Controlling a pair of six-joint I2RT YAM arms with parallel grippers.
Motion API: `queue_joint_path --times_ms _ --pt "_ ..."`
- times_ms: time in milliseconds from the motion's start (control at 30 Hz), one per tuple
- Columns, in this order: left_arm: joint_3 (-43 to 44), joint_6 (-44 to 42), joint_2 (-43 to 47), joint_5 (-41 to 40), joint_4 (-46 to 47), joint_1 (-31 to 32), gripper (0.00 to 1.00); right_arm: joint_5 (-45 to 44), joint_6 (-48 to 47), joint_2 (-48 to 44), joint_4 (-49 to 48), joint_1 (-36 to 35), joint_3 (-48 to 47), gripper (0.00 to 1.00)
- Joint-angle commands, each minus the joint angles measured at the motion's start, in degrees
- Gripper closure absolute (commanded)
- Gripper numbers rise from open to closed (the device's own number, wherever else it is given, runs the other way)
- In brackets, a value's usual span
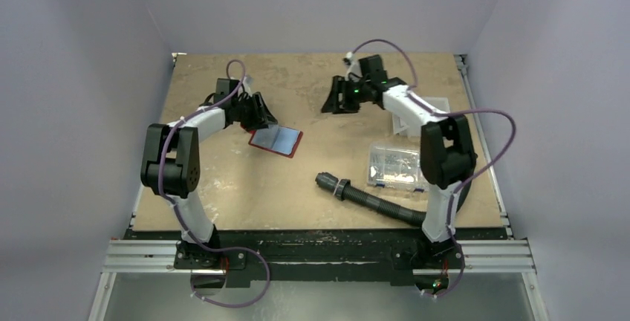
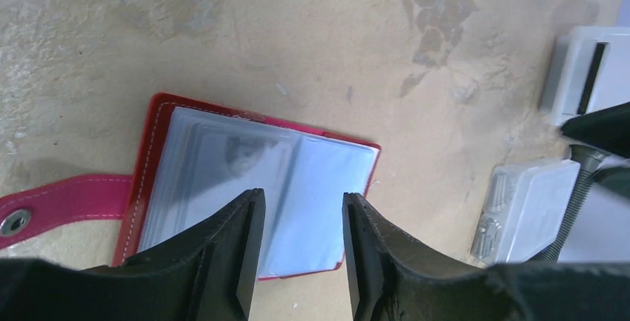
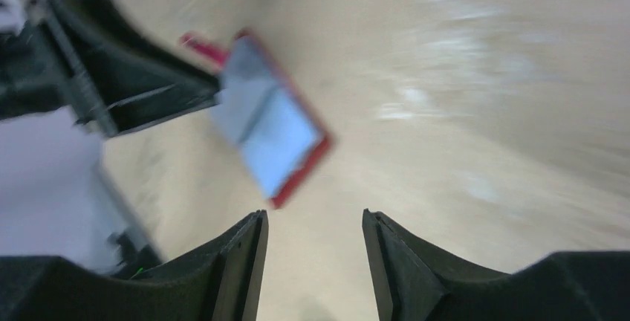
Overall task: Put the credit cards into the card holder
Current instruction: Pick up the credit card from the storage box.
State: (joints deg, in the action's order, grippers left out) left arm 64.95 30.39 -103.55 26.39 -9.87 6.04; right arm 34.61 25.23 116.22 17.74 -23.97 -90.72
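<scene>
The red card holder lies open on the table, left of centre, its closing tab stretched out to one side. Under its clear sleeves I see no credit cards, only a plain greyish page and a pale blue one. A loose white card with a black stripe shows at the white tray. My left gripper hovers over the holder's edge, open, with nothing between its fingers. My right gripper is also open and empty. It hangs over bare table at the back centre, apart from the holder, which looks blurred in the right wrist view.
A clear compartment box sits right of centre, by the right arm. A white plastic tray stands behind it, partly hidden by the arm. A black corrugated hose lies near the front edge. Grey walls enclose the table.
</scene>
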Motion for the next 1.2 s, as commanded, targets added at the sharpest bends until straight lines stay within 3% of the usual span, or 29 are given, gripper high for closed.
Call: queue_joint_path --times_ms 0,100,233,500,633,933,1167 --pt "1.97 -1.55 -3.15 -2.32 -2.03 -0.24 0.54 -17.87 -9.96 -9.62 10.45 8.64 3.94 0.39" --pt "-0.75 -0.1 -3.05 -6.53 -3.08 -0.46 0.54 -24.58 -11.32 -14.73 11.47 15.29 7.19 0.31" --pt "-5.06 2.12 -1.64 -9.73 -3.43 -1.08 0.54 -26.31 -12.6 -16.24 11.77 22.85 8.67 0.24" --pt "-12.79 3.28 6.04 -11.87 -2.52 -1.64 0.52 -21.58 -13.84 -11.64 9.58 28.2 9.05 0.17" --pt "-14.03 0.65 9.69 -8.63 -1.49 -1.73 0.52 -18.43 -14.35 -10.09 8.13 29.79 10.39 0.13" --pt "-16.64 -2.22 16.8 -4.32 3.23 -1.56 0.49 -10.55 -13.88 -6.99 6.06 29.81 12.06 0.12" --pt "-16.85 -2.27 17.09 -3.39 3.71 -1.56 0.49 -7.45 -12.27 -8.62 5.2 29.85 13.6 0.22"
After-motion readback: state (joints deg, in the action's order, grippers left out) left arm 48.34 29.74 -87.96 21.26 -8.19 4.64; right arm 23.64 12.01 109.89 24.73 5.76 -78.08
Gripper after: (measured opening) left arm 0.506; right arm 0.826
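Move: From the right gripper, the credit cards stand on edge about 29 cm to the right, some 3 cm farther out and 9 cm lower, along the left wall of the storage box, whose middle is about 7 cm right of them. The clear parts case lies about 16 cm nearer than the cards; the open card holder is some 17 cm left of this gripper and 7 cm back. From the left gripper, the cards are about 45 cm right and 2 cm out; the holder is nearly straight below. Swing the right gripper fast to the right, about 30 cm, from beside the holder to the storage box, turning it some 30 degrees clockwise and tipping the fingers more steeply down while they open wide. Then sink beside the cards, one finger outside the box wall and one inside by the front card, just starting to close. Dip the left gripper, draw it back off the holder and slightly left, then raise it again. ##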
